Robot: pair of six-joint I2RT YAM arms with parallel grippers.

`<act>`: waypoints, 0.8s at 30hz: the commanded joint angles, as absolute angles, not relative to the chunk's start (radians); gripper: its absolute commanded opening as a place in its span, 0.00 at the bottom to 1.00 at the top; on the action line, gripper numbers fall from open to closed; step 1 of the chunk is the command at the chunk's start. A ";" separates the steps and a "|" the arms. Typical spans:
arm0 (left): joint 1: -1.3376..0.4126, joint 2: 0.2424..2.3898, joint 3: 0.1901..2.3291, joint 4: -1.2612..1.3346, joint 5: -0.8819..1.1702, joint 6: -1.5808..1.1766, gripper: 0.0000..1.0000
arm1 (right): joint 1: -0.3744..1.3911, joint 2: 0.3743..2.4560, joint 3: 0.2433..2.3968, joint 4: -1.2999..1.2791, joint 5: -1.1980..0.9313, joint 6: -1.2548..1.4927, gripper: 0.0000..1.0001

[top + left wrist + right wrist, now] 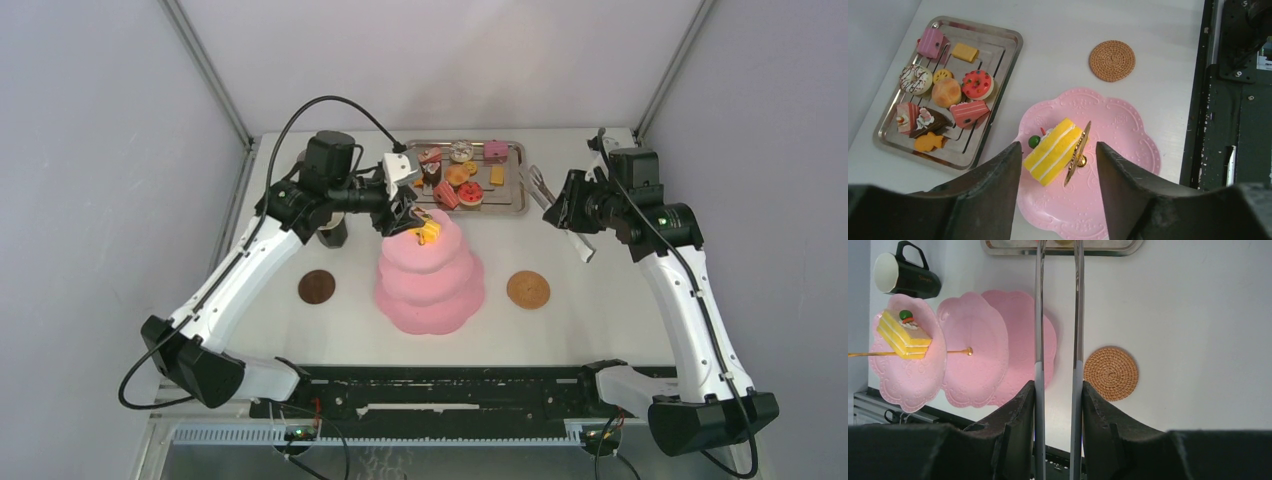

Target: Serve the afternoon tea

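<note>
The pink three-tier stand (430, 295) stands mid-table. A yellow cake slice (1055, 157) lies on its top tier (1118, 200), leaning against the gold handle (1077, 156). My left gripper (1059, 147) hovers right above that slice, open, its fingers on either side of the slice and clear of it. Several more toy cakes (943, 92) lie on the steel tray (1015, 45). My right gripper (1058, 385) is shut on metal tongs (1039, 315) to the right of the tray, their tips empty. The black mug (903, 275) stands left of the stand.
A dark coaster (317, 287) lies left of the stand and a woven one (528, 290) right of it. The tray (517, 205) sits at the back centre. In the top view my left arm partly hides the mug (332, 232).
</note>
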State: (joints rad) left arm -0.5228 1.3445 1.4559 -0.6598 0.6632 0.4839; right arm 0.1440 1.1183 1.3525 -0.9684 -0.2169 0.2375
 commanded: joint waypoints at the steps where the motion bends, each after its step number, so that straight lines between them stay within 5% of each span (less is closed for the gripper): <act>1: -0.521 1.385 1.532 -0.643 0.709 0.448 0.56 | 0.133 1.110 1.358 -0.888 -0.275 0.241 0.41; 7: -0.521 1.377 1.532 -0.646 0.757 0.426 0.37 | 0.132 1.120 1.356 -0.903 -0.248 0.236 0.41; 12: -0.536 1.356 1.508 -0.617 0.785 0.398 0.35 | 0.128 1.118 1.346 -0.887 -0.227 0.257 0.41; 20: -0.553 1.316 1.498 -0.638 0.715 0.340 0.01 | 0.124 1.119 1.333 -0.877 -0.234 0.275 0.41; 24: -0.568 1.268 1.461 -0.595 0.646 0.304 0.00 | 0.124 1.110 1.317 -0.876 -0.226 0.278 0.41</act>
State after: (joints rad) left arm -0.5514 1.3617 1.4673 -0.6708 0.6941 0.3576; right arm 0.1303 1.1275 1.3220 -0.9409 -0.2333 0.2550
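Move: The left hand's open fingers, pointing mostly to the robot's right, are already around the gold heart handle of the pink cake stand, whose middle lies about 3 cm to the right and 3 cm below, neither ahead nor back. The yellow cake slice sits about 3 cm ahead, 4 cm right and 7 cm below; the pastry tray is some 22 cm ahead, 12 cm right, far below on the table. From the right hand, the handle is about 23 cm left and 1 cm back, roughly level. Down, right and slightly forward first, the left hand dips a little over 1 cm onto the handle of the cake stand, then eases back about 2 cm and rises again by 1 cm, rolling slightly. Meanwhile the fingers close from over half open to shut, pinching the thin gold heart between their tips beside the cake slice. ##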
